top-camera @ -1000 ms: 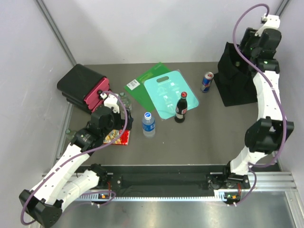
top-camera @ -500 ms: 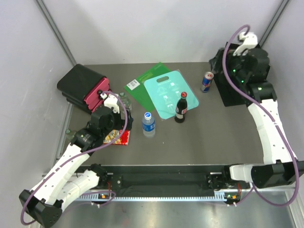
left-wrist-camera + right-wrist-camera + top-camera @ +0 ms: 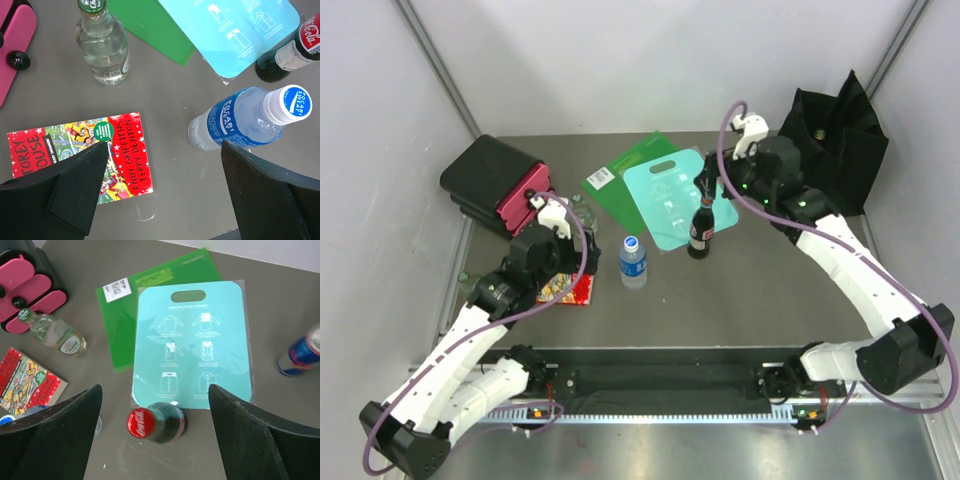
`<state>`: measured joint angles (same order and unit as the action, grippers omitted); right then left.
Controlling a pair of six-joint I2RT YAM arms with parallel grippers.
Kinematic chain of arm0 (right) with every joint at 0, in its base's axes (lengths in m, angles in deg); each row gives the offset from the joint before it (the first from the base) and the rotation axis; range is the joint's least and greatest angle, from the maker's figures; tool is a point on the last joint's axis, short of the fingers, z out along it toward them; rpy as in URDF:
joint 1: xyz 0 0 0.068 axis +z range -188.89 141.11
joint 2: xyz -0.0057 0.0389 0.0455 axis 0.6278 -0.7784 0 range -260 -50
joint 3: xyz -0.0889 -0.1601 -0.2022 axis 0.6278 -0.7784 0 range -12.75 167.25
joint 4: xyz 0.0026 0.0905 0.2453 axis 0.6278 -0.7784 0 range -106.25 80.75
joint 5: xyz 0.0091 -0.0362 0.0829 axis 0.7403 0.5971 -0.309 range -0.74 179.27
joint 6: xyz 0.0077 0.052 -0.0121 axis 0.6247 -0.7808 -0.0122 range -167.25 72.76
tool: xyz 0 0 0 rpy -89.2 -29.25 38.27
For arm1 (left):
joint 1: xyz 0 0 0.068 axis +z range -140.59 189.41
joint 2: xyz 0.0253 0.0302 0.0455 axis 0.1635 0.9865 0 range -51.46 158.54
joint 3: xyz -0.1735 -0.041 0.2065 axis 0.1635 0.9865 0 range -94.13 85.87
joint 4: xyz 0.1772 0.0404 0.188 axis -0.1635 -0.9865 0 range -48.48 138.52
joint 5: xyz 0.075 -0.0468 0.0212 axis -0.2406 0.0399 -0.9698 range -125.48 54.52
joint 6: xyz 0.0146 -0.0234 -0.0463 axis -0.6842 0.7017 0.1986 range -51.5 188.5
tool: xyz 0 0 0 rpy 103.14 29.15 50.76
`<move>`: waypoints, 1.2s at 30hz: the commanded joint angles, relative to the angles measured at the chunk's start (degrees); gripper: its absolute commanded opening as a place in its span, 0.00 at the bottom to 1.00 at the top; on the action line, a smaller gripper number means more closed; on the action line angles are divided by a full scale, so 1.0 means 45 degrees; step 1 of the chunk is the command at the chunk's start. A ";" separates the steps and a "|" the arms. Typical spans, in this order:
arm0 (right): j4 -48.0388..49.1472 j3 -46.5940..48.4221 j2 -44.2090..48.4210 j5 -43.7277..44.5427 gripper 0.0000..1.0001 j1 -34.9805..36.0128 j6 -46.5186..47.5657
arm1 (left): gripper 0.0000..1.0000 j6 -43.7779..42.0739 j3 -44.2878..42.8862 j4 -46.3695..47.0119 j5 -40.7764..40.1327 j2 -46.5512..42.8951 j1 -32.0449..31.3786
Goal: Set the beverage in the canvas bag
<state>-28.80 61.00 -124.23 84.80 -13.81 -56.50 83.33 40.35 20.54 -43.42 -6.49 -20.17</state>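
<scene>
A dark cola bottle (image 3: 699, 231) with a red cap (image 3: 141, 423) stands upright at the near edge of the teal board. My right gripper (image 3: 155, 407) hovers over it, open, with its fingers (image 3: 240, 435) wide on either side and not touching it. Other drinks are a clear water bottle (image 3: 633, 262) with a white and blue cap, a green-capped glass bottle (image 3: 102, 45) and a blue can (image 3: 299, 354). The black canvas bag (image 3: 832, 135) stands upright at the back right. My left gripper (image 3: 162, 165) is open above bare table, between a red book (image 3: 75, 157) and the water bottle (image 3: 240, 122).
A teal board (image 3: 675, 200) lies on a green sheet (image 3: 618, 178) at the back middle. A black hard case with pink edges (image 3: 492, 182) sits at the back left. The book (image 3: 570, 288) lies flat near my left arm. Walls close in on both sides.
My right arm has swung from over the bag at the back right to above the cola bottle, its jaws now wider apart. The bag now shows in full. The left arm is still.
</scene>
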 commanded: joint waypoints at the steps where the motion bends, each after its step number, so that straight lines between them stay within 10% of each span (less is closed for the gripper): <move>1: 0.1122 -0.0062 -0.0280 0.1476 0.83 0.1027 0.0181 | 0.98 -0.0112 -0.0061 0.0634 0.0125 -0.0228 -0.0027; 13: 0.2078 -0.1954 -0.0124 0.2399 0.58 0.1770 -0.0150 | 0.98 -0.0151 -0.0041 0.0634 0.0164 -0.0286 -0.0047; 36: 0.4247 -0.3988 0.0482 0.2556 0.42 0.1907 0.0064 | 0.98 -0.0190 -0.0022 0.0653 0.0242 -0.0345 -0.0047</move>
<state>-14.14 43.04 -123.01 95.44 -6.05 -56.79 83.29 40.38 20.69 -42.79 -7.12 -20.17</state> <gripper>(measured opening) 0.458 0.978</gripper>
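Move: The Coke bottle stands almost directly beneath the right hand, its middle roughly 15 cm below, 2 cm to the left and 1 cm nearer the base. From this hand the drink can is about 15 cm ahead and 11 cm right, the water bottle 9 cm back and 17 cm left, and the centre of the blue board 13 cm ahead and 6 cm left. From the idle left hand the Coke bottle lies some 11 cm ahead and 23 cm right. The Coke bottle's neck is what the right hand comes down to: the empty hand edges about 2 cm left, then sinks roughly 9 cm with a slight draw back, and rises under a centimetre at the end. Meanwhile the open fingers narrow to about half their full gap, one on each side of the neck below the red cap, still short of a clear grip. ##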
